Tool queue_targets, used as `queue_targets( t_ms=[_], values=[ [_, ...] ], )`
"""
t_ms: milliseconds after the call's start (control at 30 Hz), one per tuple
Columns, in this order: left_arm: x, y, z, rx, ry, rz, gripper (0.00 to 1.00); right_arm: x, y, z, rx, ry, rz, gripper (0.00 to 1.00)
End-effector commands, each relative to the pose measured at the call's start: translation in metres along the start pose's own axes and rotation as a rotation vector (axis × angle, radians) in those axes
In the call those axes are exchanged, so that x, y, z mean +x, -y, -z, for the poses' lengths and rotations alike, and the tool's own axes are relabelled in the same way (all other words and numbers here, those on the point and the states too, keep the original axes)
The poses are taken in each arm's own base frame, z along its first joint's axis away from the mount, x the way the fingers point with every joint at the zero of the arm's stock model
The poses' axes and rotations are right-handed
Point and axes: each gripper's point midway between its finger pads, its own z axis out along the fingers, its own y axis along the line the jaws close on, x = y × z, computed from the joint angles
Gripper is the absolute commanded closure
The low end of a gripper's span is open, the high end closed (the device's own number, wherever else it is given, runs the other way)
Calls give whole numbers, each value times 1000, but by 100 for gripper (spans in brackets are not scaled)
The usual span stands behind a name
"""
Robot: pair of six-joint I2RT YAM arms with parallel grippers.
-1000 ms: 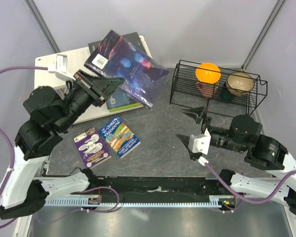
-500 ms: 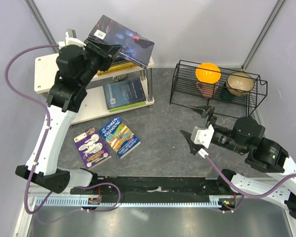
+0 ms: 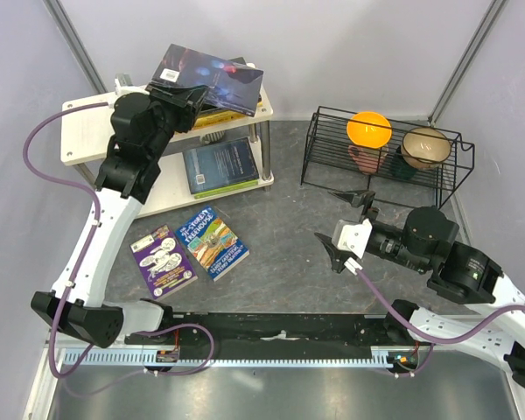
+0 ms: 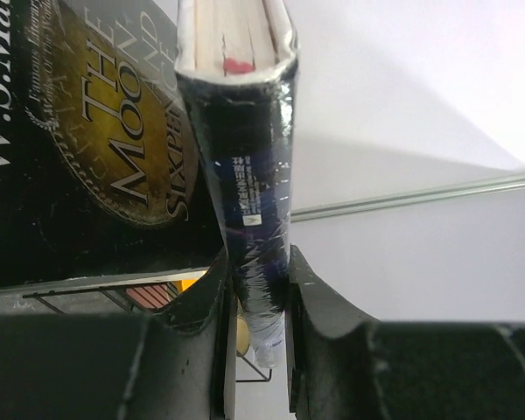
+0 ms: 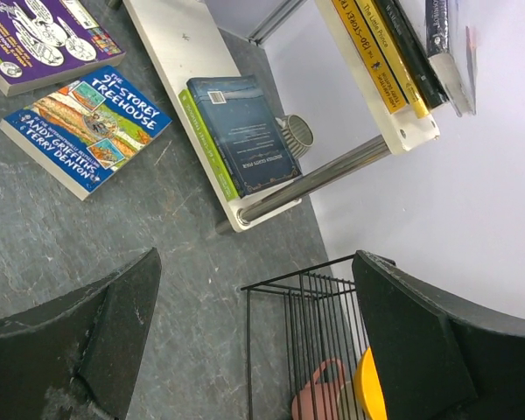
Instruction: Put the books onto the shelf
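My left gripper (image 3: 182, 96) is shut on the spine end of a dark galaxy book (image 3: 212, 73), which it holds nearly flat just above the books stacked on the shelf's top board (image 3: 86, 133). The left wrist view shows that book (image 4: 249, 175) edge-on between the fingers, beside a black-and-gold book (image 4: 96, 140). A yellow book (image 3: 238, 113) lies under it. A blue book (image 3: 220, 164) rests on a lime-green one on the lower board. A purple cartoon book (image 3: 163, 260) and a multicoloured book (image 3: 212, 242) lie on the table. My right gripper (image 3: 350, 223) hangs open and empty, right of centre.
A black wire rack (image 3: 381, 157) stands at the back right with an orange bowl (image 3: 368, 129), a tan bowl (image 3: 424, 147) and a pink mug (image 3: 365, 159). Chrome shelf legs (image 3: 267, 157) stand at the shelf's right end. Grey walls close the back.
My left arm has swung down and back, carrying the galaxy book from in front of the shelf to above its top board and levelling it. The right gripper shifted slightly.
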Motion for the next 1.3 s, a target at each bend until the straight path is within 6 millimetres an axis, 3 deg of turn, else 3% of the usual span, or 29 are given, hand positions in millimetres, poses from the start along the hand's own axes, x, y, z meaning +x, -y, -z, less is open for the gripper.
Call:
queue_targets(
  t_ms=[0, 133, 467, 733, 867, 1067, 1100, 1167, 1200, 1233, 1267],
  values=[
    [-28, 13, 5, 21, 104, 23, 84, -7, 9, -3, 32, 17, -36, 2],
    [-23, 2, 4, -27, 75, 15, 59, -9, 10, -5, 33, 20, -40, 2],
    [-14, -16, 20, -105, 20, -33, 27, -13, 15, -12, 28, 19, -33, 2],
    [4, -27, 30, -156, -89, -51, 21, -17, 17, -19, 22, 20, -59, 2],
    [11, -34, 36, -165, -126, -82, 20, -18, 20, -32, 21, 3, -119, 2],
    [8, -27, 51, -119, -145, -189, 20, -34, 49, -54, 86, -7, -330, 2],
    [7, -25, 56, -107, -144, -220, 20, -49, 66, -51, 115, 21, -355, 2],
    [2, -17, 72, -56, -136, -324, 20, -39, 70, -71, 98, -46, -451, 2],
    [2, -13, 78, -27, -140, -373, 20, -60, 92, -66, 122, -5, -469, 3],
    [3, -10, 86, 12, -150, -464, 20, -48, 94, -87, 104, -59, -500, 3],
    [2, -6, 100, 52, -149, -521, 20, -45, 92, -91, 82, -99, -532, 5]
  ],
)
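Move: The left hand already holds the purple book over the shelf top; the stack it is for, a dark book on yellow ones, is centred about 6 cm ahead, 3 cm right and 6 cm below. The blue-and-green pair on the lower shelf lies some 4 cm ahead, 4 cm right and 29 cm below. From the empty right hand the stack is about 29 cm ahead, 27 cm left and 3 cm higher. Left hand dips, lets go of the book and backs off 5 cm; right hand nears the stack forward-left, rising. ##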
